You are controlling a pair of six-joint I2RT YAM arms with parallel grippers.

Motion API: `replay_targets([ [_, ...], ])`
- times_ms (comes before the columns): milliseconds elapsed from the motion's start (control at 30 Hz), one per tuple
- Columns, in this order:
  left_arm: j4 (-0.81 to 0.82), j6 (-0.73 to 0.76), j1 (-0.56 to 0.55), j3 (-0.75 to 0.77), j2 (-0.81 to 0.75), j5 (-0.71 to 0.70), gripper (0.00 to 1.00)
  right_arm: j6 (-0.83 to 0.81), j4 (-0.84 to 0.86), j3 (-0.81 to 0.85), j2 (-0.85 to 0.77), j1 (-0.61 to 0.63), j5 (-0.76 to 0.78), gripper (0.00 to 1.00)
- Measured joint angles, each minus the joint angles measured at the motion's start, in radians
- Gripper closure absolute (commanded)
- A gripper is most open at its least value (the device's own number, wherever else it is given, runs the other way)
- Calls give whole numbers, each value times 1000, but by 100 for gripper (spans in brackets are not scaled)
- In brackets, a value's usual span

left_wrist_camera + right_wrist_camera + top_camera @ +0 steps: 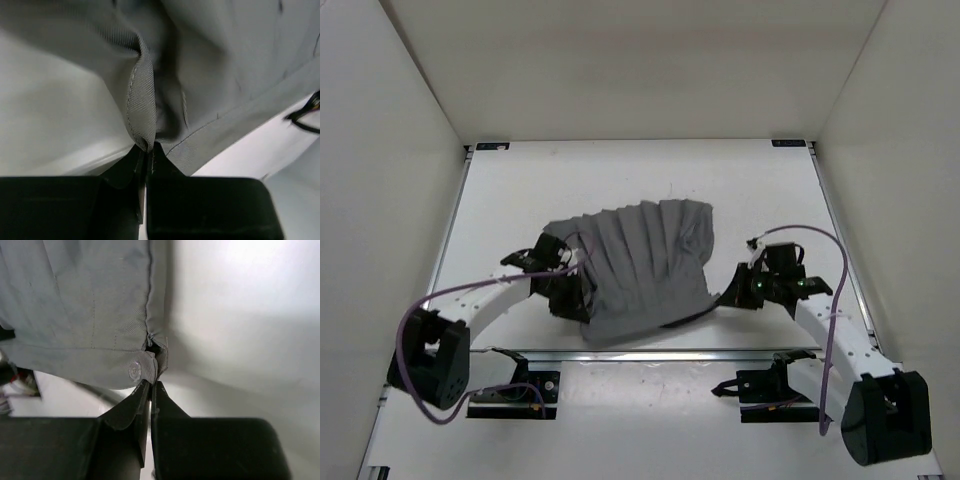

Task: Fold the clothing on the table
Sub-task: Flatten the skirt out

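Observation:
The clothing [638,265] is a grey pleated garment held up over the middle of the white table [520,190], its near edge hanging between the two arms. My left gripper [570,290] is shut on the garment's left near corner; in the left wrist view the hemmed edge [142,107] runs straight into the closed gripper [149,149]. My right gripper [725,297] is shut on the right near corner. In the right wrist view the closed gripper [151,383] pinches a waistband end [100,362] beside a clear button [134,371].
A metal rail [650,354] crosses the near side just below the hanging fabric. White walls enclose the table on the left, right and far sides. Purple cables loop from both arms [835,300].

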Motion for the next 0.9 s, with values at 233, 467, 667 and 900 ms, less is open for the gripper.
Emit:
replay_targets([
  [233,-37,-27,23,-110,-189,30,96,92,-11,-60,-118,73,-52,100],
  [467,-15,-45,15,-121,-135,27,92,108,9,-55,-26,142,-53,66],
  [667,-19,-59,36,-137,-190,6,34,113,29,-55,-26,147,-59,16],
  [900,-11,-182,18,-249,-399,-36,6,107,47,-55,43,210,-25,8],
])
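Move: Each hand already pinches a waistband corner of the skirt. The landing spot on the near strip of table lies about 4 cm back, 2 cm left and 4 cm below the left hand; the metal rail is some 8 cm back, straight below. For the right hand, the landing spot is about 4 cm back, 4 cm left and 6 cm down, with the rail roughly 11 cm back. The middle of the pleated hem is 26 cm ahead and 10 cm right of the left hand. Back towards the rail, both hands finish a fast draw of about 4 cm with the waistband, almost all of it at once, dipping only slightly. The right then eases some 4 cm left, towards the left hand. The right fingers open wide first and let go of their corner; the left fingers follow, that hand edging left and turning about 10 degrees counter-clockwise. ##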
